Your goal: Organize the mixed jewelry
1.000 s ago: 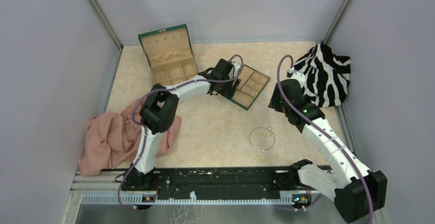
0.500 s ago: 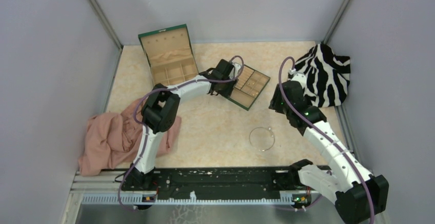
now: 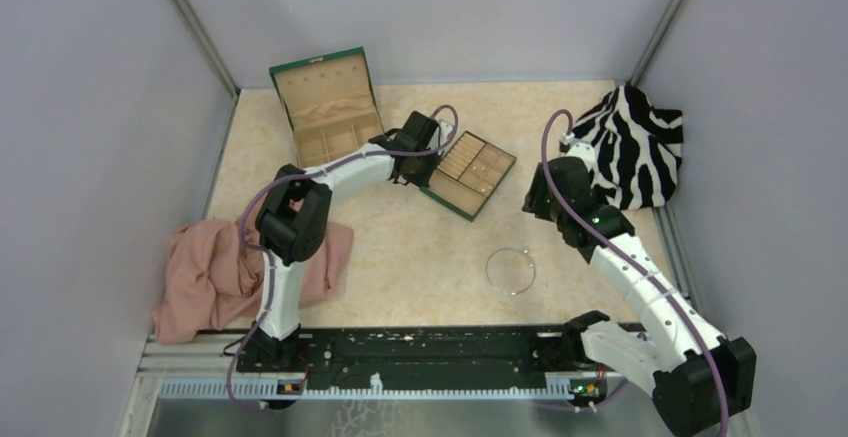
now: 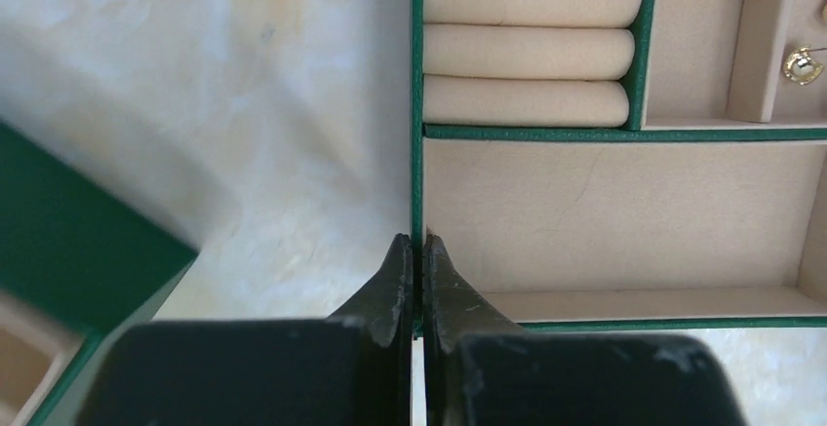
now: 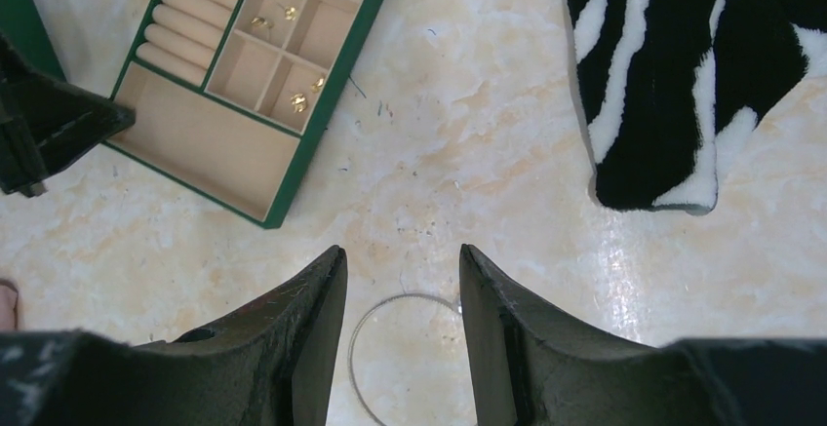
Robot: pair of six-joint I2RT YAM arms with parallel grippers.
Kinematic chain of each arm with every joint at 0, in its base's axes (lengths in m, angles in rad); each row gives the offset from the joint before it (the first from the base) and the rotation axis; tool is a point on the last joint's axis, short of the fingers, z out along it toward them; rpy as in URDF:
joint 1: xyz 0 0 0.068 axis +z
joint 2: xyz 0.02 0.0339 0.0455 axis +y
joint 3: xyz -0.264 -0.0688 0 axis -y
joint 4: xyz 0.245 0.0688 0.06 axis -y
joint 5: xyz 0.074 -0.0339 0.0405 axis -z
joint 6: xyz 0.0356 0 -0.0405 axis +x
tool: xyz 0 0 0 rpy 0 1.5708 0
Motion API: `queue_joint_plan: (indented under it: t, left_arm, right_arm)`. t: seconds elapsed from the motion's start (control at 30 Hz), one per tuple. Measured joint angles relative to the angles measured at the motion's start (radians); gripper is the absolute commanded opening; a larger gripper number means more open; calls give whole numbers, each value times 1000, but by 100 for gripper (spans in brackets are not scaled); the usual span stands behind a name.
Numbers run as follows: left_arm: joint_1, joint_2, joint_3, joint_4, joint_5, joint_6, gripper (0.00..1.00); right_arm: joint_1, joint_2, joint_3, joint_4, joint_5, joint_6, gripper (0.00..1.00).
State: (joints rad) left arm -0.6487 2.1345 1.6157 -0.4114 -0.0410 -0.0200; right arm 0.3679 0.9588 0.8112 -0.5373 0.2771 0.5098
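The tan compartment tray (image 3: 452, 189) with a green rim lies at mid-table. My left gripper (image 3: 430, 170) is shut on its near-left rim; in the left wrist view the jaws (image 4: 421, 241) pinch the thin green wall of the tray (image 4: 605, 212). Tiny gold pieces (image 5: 298, 102) sit in the tray's small compartments, and one (image 4: 802, 63) shows at the left wrist view's right edge. The silvery wire hoop (image 3: 487, 270) lies on the table, just below my open, empty right gripper (image 5: 402, 251), which hovers right of the tray (image 3: 533, 202). The hoop's arc (image 5: 410, 296) shows between its fingers.
The open green box (image 3: 330, 107) lined tan stands at the back left, close to the tray. A pink cloth (image 3: 215, 272) lies front left. A zebra-striped cloth (image 3: 635, 147) fills the back right corner. Grey walls enclose the table.
My left gripper closed on the tray's rim and moved left with it, so the tray slid toward the green box. The right arm and the hoop stayed still.
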Motion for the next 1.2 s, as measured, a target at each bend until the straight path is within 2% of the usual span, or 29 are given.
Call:
queue_joint_plan:
  t: [0.23,0.5,0.53,0.57,0.63,0.67,0.73,0.93,1.07,1.13,1.2]
  left_arm:
    - [26,-137,-90,-50,58,106,0]
    - [39,-141,-179,-63,166,261,1]
    - [39,-137,-178,-63,178,270,7]
    - [39,-133,-176,-61,186,277,19]
    - [39,-116,-159,-63,187,280,48]
    - [39,-98,-136,-76,183,269,53]
    - [39,-62,-92,-90,178,249,56]
    - [39,-56,-31,-132,115,160,56]
    - [39,-132,-29,-171,23,35,54]
    - [35,-203,-45,-174,-23,-72,52]
    - [29,-279,-82,-172,-66,-188,57]
  right_arm:
    - [0,22,0,24,-17,0,46]
    - [0,39,-13,42,-40,-1,46]
    - [0,39,-15,42,-40,-1,46]
    - [0,39,-15,41,-40,-2,46]
    - [0,39,-15,42,-40,-3,46]
    - [0,39,-15,42,-40,-4,46]
    - [0,39,-15,42,-39,-5,46]
    - [0,37,-15,41,-39,-11,46]
    - [0,37,-15,43,-40,-12,46]
    - [0,37,-15,45,-41,-13,46]
    - [0,40,-15,51,-46,-13,46]
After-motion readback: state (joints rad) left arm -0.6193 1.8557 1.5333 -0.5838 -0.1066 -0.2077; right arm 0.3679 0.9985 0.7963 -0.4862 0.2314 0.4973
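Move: The left gripper already pinches the wall of the green tray near its left corner, barely off the table; the tray's middle is about 9 cm to the right and 3 cm ahead, a little lower. The open green jewelry box stands some 16 cm left and 7 cm ahead, the clear ring about 18 cm right and 20 cm back. From the right hand, the tray's middle is roughly 14 cm ahead, 13 cm left and 15 cm below. Keep the left gripper's pinch on the tray's corner wall, raise it a couple of centimetres, and draw the tray about 5 cm back and 3 cm left while turning some 15 degrees clockwise, then sink to the table. Open to about half and let go. Rise some 9 cm clear, edging forward and left and twisting back counter-clockwise. ##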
